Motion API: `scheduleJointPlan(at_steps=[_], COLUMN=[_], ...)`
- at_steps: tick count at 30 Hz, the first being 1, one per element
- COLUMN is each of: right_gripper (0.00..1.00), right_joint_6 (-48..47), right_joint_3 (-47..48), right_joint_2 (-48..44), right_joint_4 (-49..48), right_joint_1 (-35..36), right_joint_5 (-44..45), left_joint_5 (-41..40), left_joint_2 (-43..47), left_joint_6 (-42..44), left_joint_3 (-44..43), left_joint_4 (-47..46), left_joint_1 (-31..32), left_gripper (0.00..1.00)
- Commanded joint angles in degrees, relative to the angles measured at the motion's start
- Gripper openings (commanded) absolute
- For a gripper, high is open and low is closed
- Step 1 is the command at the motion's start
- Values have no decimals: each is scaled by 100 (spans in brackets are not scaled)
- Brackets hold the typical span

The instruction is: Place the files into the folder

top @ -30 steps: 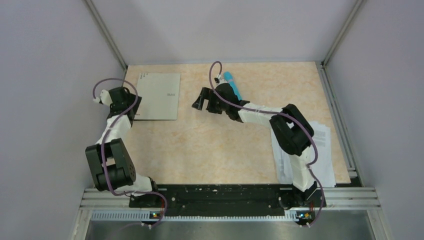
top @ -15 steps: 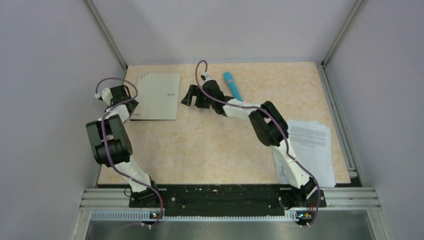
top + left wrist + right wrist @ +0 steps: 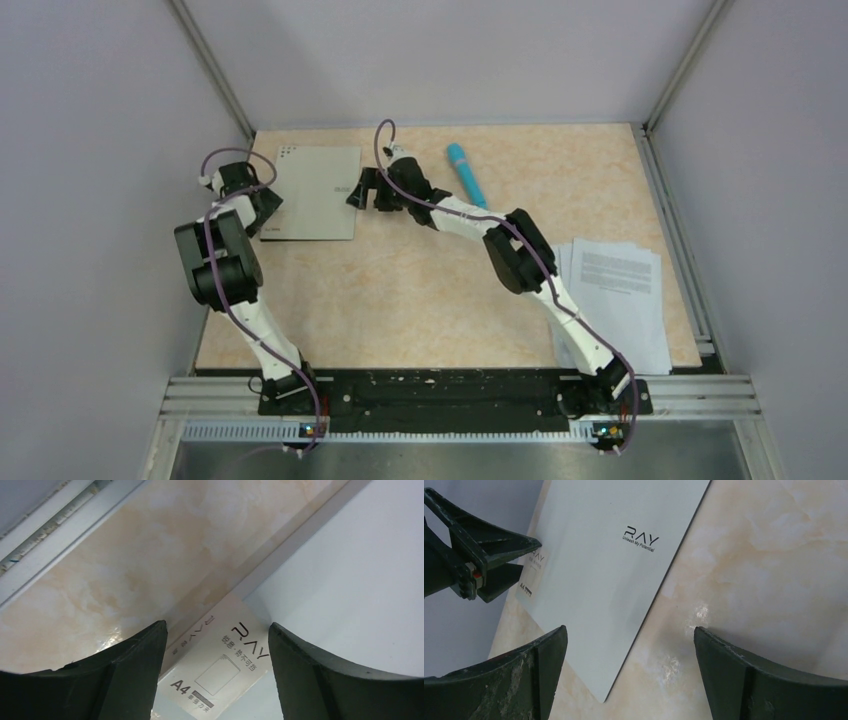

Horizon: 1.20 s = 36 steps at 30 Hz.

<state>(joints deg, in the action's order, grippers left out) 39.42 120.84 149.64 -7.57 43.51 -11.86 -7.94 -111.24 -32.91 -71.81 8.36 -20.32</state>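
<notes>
The folder (image 3: pixel 318 192) lies shut and flat at the table's far left, grey-beige cover up. My left gripper (image 3: pixel 266 204) is at its left edge, open; in the left wrist view the folder's printed corner (image 3: pixel 225 665) shows between the spread fingers (image 3: pixel 135 665). My right gripper (image 3: pixel 358 192) hovers open at the folder's right edge; in the right wrist view the folder's near corner (image 3: pixel 609 570) sits between the jaws, and the left gripper (image 3: pixel 526 555) shows beyond. The files (image 3: pixel 620 290), white printed sheets, lie at the table's right, away from both grippers.
A blue pen-like stick (image 3: pixel 464 170) lies at the back, right of the right gripper. Grey walls and metal rails (image 3: pixel 680 250) close the table in on the left, back and right. The arm bases stand on a black bar (image 3: pixel 450 390) at the near edge.
My right arm has swung left from beside the blue stick to the folder's right edge. The left arm has come down at the folder's left edge, its jaws now wider apart.
</notes>
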Motion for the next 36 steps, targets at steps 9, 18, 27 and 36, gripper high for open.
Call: scheduleJointPlan(at_steps=[9, 18, 27, 36], right_gripper=[96, 96, 94, 92], right_joint_6=[-84, -187, -319, -297], right_joint_3=[495, -400, -1637, -4015], right_joint_2=[336, -135, -1040, -2663], right_joint_4=[384, 492, 674, 385], right_joint_1=[66, 70, 79, 118], right_joint_5=[-92, 119, 502, 403], left_joint_5=[1038, 1113, 1165, 925], left_joint_2=[105, 470, 706, 1731], left_joint_6=[-369, -539, -743, -1135], left_joint_3=[82, 550, 854, 1937], left_joint_4=[620, 966, 1190, 1457], left_joint_1=[137, 744, 1412, 2488], left_gripper=[74, 63, 49, 45])
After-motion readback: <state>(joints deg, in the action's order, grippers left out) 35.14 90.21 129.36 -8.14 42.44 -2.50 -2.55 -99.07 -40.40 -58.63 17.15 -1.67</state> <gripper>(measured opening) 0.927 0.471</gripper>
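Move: From the left hand, low over the folder's near left corner, the folder's middle lies about 9 cm ahead and 11 cm to the right, some 2 cm lower. From the right hand, near the folder's right edge, that middle is about 12 cm to the left, 5 cm ahead and 4 cm below; the blue stick lies some 27 cm to the right of that hand and 9 cm ahead. The left hand, fingers narrowing, pushes the folder rightward, travelling about 18 cm, while the right hand retreats rightward. ##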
